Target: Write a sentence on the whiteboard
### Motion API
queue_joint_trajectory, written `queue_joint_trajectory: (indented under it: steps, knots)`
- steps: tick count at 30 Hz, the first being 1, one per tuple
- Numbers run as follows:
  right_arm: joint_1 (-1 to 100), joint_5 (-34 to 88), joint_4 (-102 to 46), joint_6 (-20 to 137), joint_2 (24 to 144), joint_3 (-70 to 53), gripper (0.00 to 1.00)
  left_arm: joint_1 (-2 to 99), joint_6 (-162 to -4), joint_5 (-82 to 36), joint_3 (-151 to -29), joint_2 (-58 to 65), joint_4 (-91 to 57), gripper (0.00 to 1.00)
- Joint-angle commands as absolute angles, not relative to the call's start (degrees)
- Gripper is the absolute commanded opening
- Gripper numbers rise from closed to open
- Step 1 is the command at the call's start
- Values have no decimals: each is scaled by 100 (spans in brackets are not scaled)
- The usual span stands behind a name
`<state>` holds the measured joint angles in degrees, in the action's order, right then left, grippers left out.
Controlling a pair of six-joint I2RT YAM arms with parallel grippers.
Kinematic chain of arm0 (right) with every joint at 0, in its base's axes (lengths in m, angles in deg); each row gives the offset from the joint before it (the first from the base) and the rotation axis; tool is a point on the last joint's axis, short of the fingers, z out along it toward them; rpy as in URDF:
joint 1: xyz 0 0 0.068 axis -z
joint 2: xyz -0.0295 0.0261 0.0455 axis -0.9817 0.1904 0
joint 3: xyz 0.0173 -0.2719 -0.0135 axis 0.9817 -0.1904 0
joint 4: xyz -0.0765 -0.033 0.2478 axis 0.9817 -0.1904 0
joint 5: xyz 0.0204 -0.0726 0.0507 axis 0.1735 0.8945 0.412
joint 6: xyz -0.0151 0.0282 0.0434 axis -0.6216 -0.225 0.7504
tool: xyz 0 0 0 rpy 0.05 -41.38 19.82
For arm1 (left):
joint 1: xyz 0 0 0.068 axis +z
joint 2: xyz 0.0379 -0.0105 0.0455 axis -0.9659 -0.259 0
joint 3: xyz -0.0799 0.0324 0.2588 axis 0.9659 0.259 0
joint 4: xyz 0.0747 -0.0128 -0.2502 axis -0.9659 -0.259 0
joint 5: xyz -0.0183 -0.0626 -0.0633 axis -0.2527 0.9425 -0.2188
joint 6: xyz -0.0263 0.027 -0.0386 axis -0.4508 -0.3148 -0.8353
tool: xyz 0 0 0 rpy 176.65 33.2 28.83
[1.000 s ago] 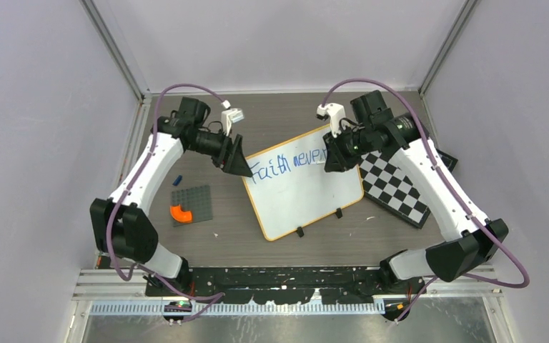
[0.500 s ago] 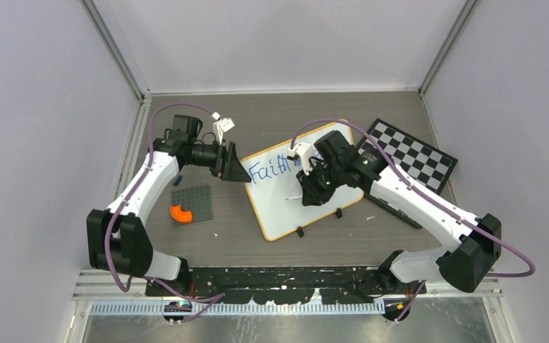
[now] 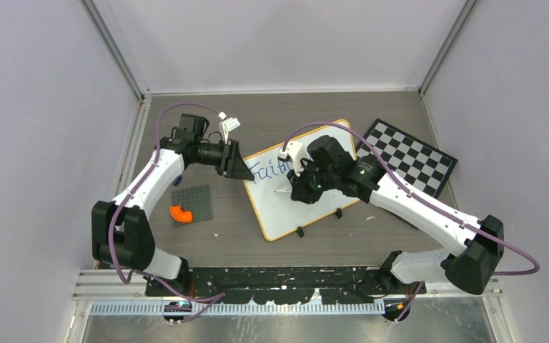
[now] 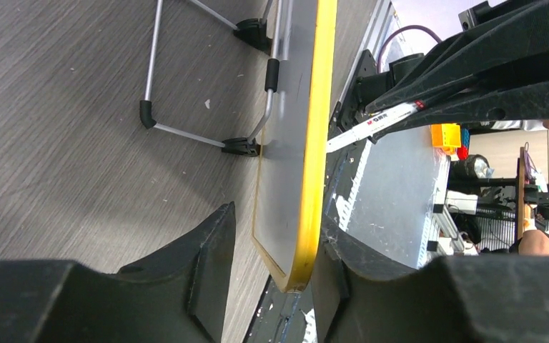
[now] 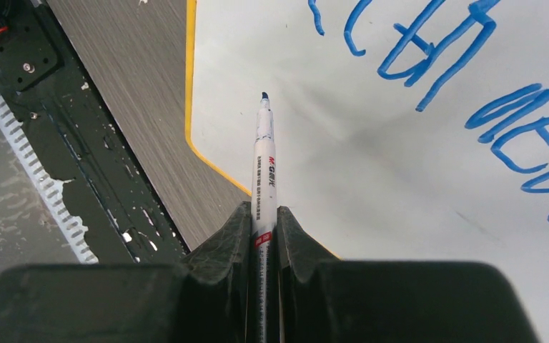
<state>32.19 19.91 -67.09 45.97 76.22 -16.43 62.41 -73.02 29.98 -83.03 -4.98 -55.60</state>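
The whiteboard (image 3: 307, 207), white with a yellow frame, stands tilted mid-table with blue writing (image 3: 268, 170) along its top. My left gripper (image 3: 241, 170) straddles its upper left corner. In the left wrist view the yellow edge (image 4: 314, 143) lies between the jaws of that gripper (image 4: 275, 236). One finger touches the frame and the other stands a little off the board's back. My right gripper (image 3: 297, 191) is shut on a white marker (image 5: 265, 164). The marker's blue tip points at the blank board (image 5: 400, 179) below the writing (image 5: 429, 57).
A black-and-white checkered board (image 3: 414, 161) lies right of the whiteboard. A grey baseplate (image 3: 192, 204) with an orange piece (image 3: 181, 213) lies left of it. The whiteboard's wire stand (image 4: 186, 132) rests on the wood table behind it. Grey walls enclose the table.
My right arm has carried the marker from the board's upper right down and left to below the first word. My left jaws have narrowed around the board's corner.
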Motion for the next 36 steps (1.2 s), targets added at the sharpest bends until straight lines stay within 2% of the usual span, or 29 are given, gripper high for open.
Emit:
queue_joint_trajectory:
  steps: [1, 13, 28, 36]
  knots:
    - [3047, 2414, -6390, 4651, 7658, -1535, 0, 6233, -7305, 3094, -8492, -479, -5418, 42]
    - [2516, 2750, -6304, 4509, 7936, -1488, 0, 6233, -7305, 2987, -8488, -557, -5446, 22]
    - [2481, 3122, -6056, 4510, 8010, -1484, 0, 6199, -7195, 3005, -8467, -580, -5483, 0]
    - [2480, 3309, -6041, 4474, 8146, -1378, 0, 6150, -7183, 3039, -8520, -578, -5570, 0]
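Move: The whiteboard's upper-left corner already sits between the left hand's open fingers, about 1 cm back and 1 cm left of their middle. "Faith" starts just beside it, its middle some 7 cm right, 1 cm back and 3 cm down. The right hand holds the pen; the blank patch it goes for lies about 3 cm ahead, 7 cm left and 6 cm below. From that hand "Faith" is roughly 6 cm ahead, 7 cm left, 3 cm down, and "never" 10 cm ahead, 4 cm right, 2 cm down. The left fingers close and pinch the whiteboard's upper-left corner, the hand otherwise staying in place. Keeping its grip on the pen, the right hand goes left, down and slightly back, about 3 cm in all, to the blank patch under "Faith", then eases forward some 1.5 cm, bringing the tip to the board or very close, the wrist turning only slightly. ##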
